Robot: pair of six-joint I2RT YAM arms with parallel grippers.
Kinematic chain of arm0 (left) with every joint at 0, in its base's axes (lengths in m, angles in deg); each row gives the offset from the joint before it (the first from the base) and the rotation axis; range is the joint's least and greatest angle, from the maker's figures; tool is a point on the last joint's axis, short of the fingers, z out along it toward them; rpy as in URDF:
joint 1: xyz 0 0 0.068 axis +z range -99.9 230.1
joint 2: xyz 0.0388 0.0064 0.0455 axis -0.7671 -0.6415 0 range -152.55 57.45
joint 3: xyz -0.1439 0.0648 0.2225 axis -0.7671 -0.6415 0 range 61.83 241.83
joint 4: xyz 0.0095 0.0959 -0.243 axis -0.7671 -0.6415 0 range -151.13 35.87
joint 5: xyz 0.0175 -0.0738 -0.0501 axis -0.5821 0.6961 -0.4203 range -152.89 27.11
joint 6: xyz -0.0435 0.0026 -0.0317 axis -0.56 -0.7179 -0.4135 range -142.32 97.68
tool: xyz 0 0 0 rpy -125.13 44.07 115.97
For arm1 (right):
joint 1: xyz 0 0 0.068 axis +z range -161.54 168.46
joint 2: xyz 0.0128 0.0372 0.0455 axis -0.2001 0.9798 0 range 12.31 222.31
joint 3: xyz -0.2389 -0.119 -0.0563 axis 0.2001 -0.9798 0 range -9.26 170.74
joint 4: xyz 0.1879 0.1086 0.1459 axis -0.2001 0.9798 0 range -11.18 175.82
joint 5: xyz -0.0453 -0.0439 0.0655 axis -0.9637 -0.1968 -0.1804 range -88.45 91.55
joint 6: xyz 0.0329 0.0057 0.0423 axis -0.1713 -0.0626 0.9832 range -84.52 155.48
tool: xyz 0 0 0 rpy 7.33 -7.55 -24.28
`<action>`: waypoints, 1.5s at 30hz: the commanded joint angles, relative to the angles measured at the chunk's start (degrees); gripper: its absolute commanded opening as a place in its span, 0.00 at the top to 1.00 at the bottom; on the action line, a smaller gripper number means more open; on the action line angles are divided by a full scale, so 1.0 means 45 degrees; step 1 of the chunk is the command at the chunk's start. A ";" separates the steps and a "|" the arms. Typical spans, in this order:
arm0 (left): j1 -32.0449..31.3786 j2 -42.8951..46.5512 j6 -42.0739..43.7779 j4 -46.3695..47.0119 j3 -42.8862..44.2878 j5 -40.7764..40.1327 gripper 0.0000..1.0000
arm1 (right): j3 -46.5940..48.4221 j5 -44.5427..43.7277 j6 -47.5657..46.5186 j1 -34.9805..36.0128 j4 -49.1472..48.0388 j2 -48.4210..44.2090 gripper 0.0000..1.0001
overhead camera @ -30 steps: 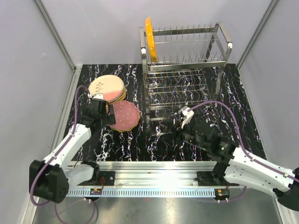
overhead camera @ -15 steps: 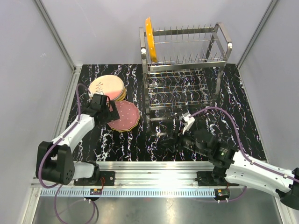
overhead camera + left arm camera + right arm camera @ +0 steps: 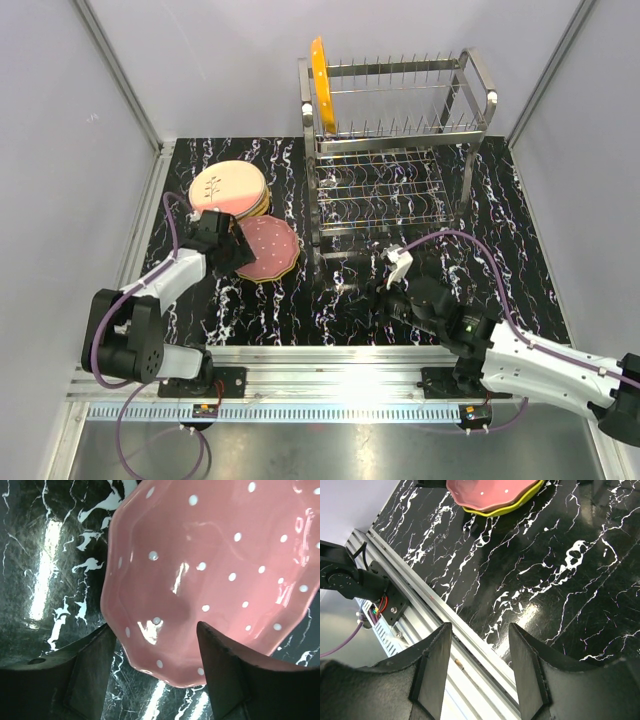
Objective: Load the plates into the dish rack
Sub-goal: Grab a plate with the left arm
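Observation:
A pink dotted plate (image 3: 266, 248) (image 3: 210, 570) (image 3: 490, 490) lies on a lime-green plate (image 3: 516, 507) left of the dish rack (image 3: 400, 150). My left gripper (image 3: 233, 249) (image 3: 155, 630) is at its left rim, still open. The rim sits between the fingers, with the right finger (image 3: 225, 670) over the plate. Behind it is a stack of plates (image 3: 230, 188) topped by a cream one with a leaf motif. An orange plate (image 3: 319, 72) stands upright at the left end of the rack's upper tier. My right gripper (image 3: 380, 298) (image 3: 480, 627) hangs open and empty in front of the rack.
The black marbled table (image 3: 330, 300) ends at an aluminium rail (image 3: 330, 380) (image 3: 420, 595) along the front. Grey walls close in the left, right and back. The rack's prongs to the right of the orange plate hold nothing.
My left gripper has slid in onto the pink plate's rim and its jaws have narrowed around it. The right arm has sunk a little toward the table.

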 commanded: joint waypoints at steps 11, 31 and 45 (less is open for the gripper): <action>0.0073 0.0892 -0.0426 0.0423 -0.0335 -0.0859 0.84 | 0.0287 -0.0329 0.0126 0.0150 -0.0789 0.0911 0.44; 0.0073 0.3156 0.0238 -0.1335 0.0310 -0.0059 1.00 | 0.3016 -0.2612 -0.1960 0.2628 -0.1453 0.4560 0.31; 0.0073 0.4056 0.0922 -0.2195 0.0876 0.0332 1.00 | 0.7140 -0.5756 -0.5400 0.3899 -0.1220 1.0555 0.00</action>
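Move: Just ahead and to the right of the half-open left hand lies the pink polka-dot plate, its middle about 3 cm farther out, 5 cm right and 2 cm lower. The green plate sits directly beneath it, the round plate stack about 13 cm ahead and 3 cm left of the left hand, and the rack's near-left foot some 16 cm right and 1 cm ahead. From the right hand the pink plate is roughly 20 cm left, 15 cm ahead and 13 cm down. Closing its fingers on the near-left rim of the pink plate, the left hand dips slightly, pinches the rim, then lifts about 5 cm and draws back some 4 cm towards the base, keeping its hold. The right hand first sinks a little, then sweeps about 13 cm left towards the pink plate, opening from half to wide and turning some 30 degrees as its fingers tip further down. ##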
